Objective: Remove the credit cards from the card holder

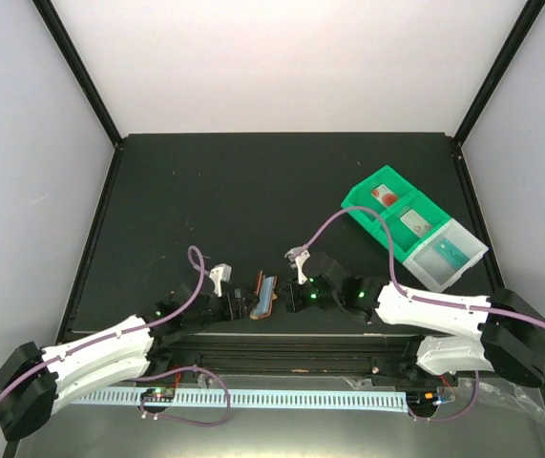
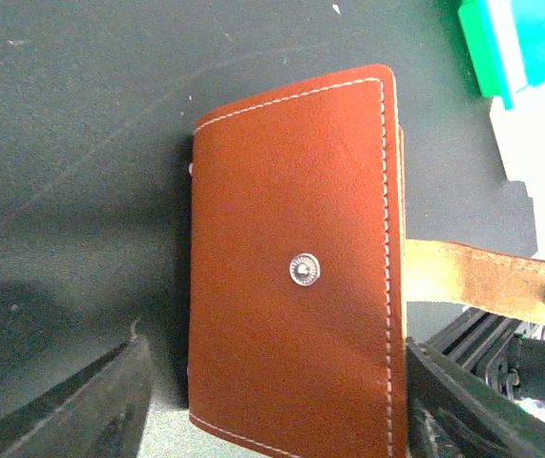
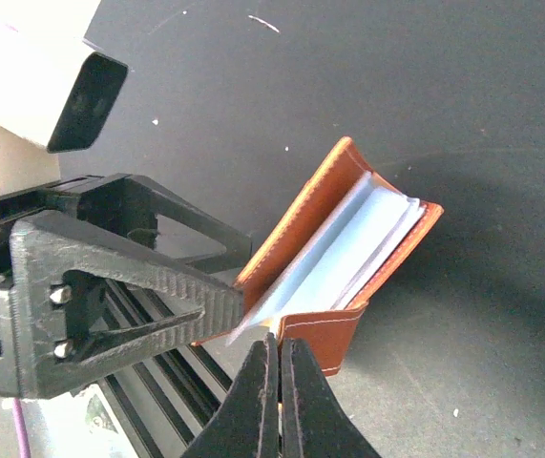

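Note:
The brown leather card holder (image 1: 264,296) stands on edge on the black table, partly open, between my two grippers. In the left wrist view its snap-studded cover (image 2: 291,277) fills the space between the jaws of my left gripper (image 2: 280,353), which is open, with a gap on the left side. My right gripper (image 3: 279,345) is shut on the holder's brown tab (image 3: 324,334). Pale blue-grey sheets (image 3: 348,253) show between the covers; I cannot tell cards from lining. Credit cards lie in the green tray, one white with a red blot (image 1: 384,196).
The green compartmented tray (image 1: 358,202) sits at the back right, with a clear bin (image 1: 449,253) at its near end. A black rail (image 1: 282,348) and a white slotted strip (image 1: 282,396) run along the near edge between the arm bases.

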Available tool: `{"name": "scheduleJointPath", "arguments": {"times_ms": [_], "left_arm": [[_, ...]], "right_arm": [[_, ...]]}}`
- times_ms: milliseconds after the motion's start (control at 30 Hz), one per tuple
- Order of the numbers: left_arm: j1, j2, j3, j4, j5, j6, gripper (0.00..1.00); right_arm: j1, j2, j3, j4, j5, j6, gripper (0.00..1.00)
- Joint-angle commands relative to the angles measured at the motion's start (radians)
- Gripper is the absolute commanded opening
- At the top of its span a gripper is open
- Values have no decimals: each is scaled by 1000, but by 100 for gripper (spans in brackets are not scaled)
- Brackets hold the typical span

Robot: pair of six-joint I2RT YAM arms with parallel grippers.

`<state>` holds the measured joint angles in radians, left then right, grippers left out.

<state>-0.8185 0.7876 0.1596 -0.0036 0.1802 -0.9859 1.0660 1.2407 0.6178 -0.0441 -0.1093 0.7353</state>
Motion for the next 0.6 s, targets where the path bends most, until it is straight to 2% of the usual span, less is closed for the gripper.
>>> {"name": "scheduleJointPath", "arguments": {"times_ms": [0,67,200,367,500,567], "left_arm": [[5,-32,38,-57,-49,30,70],[5,-42,37,-49,-44,30,59],[5,-52,40,-68,-48,32,46],[5,-62,40,-100,-69,32,41],[5,-60,40,-101,-73,32,31],[5,-58,40,-98,-72,30,29]], "right_arm": [[2,-19,7,61,-30,-3,1],[3,-3,17,68,-36,-3,1],[2,27,40,51,-49,-7,1],[3,14,28,70,-43,0,1],[3,6,47,85,-37,-1,1],[3,11,64,88,-42,-4,1]]}}
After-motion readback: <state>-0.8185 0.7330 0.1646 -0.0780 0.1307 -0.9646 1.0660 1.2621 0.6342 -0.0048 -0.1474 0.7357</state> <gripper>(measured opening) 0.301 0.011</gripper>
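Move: The card holder's near cover stands upright beside the left gripper, its middle about 3 cm to the right and 3 cm ahead, roughly 1 cm higher. The cards lie just behind that cover, some 6 cm right and 3 cm ahead of the left hand. The strap runs about 9 cm to the left hand's right and 2 cm ahead. From the right hand, already pinching the strap, the cover lies about 7 cm left and 1 cm ahead, level in height. Close the left gripper from wide to about a third open around the edge of the near cover, one finger outside and the other inside, between cover and cards, while easing the hand about 1 cm left with the cover. Keep the right fingers shut on the strap and let that hand follow about 1 cm left and 1 cm up. ##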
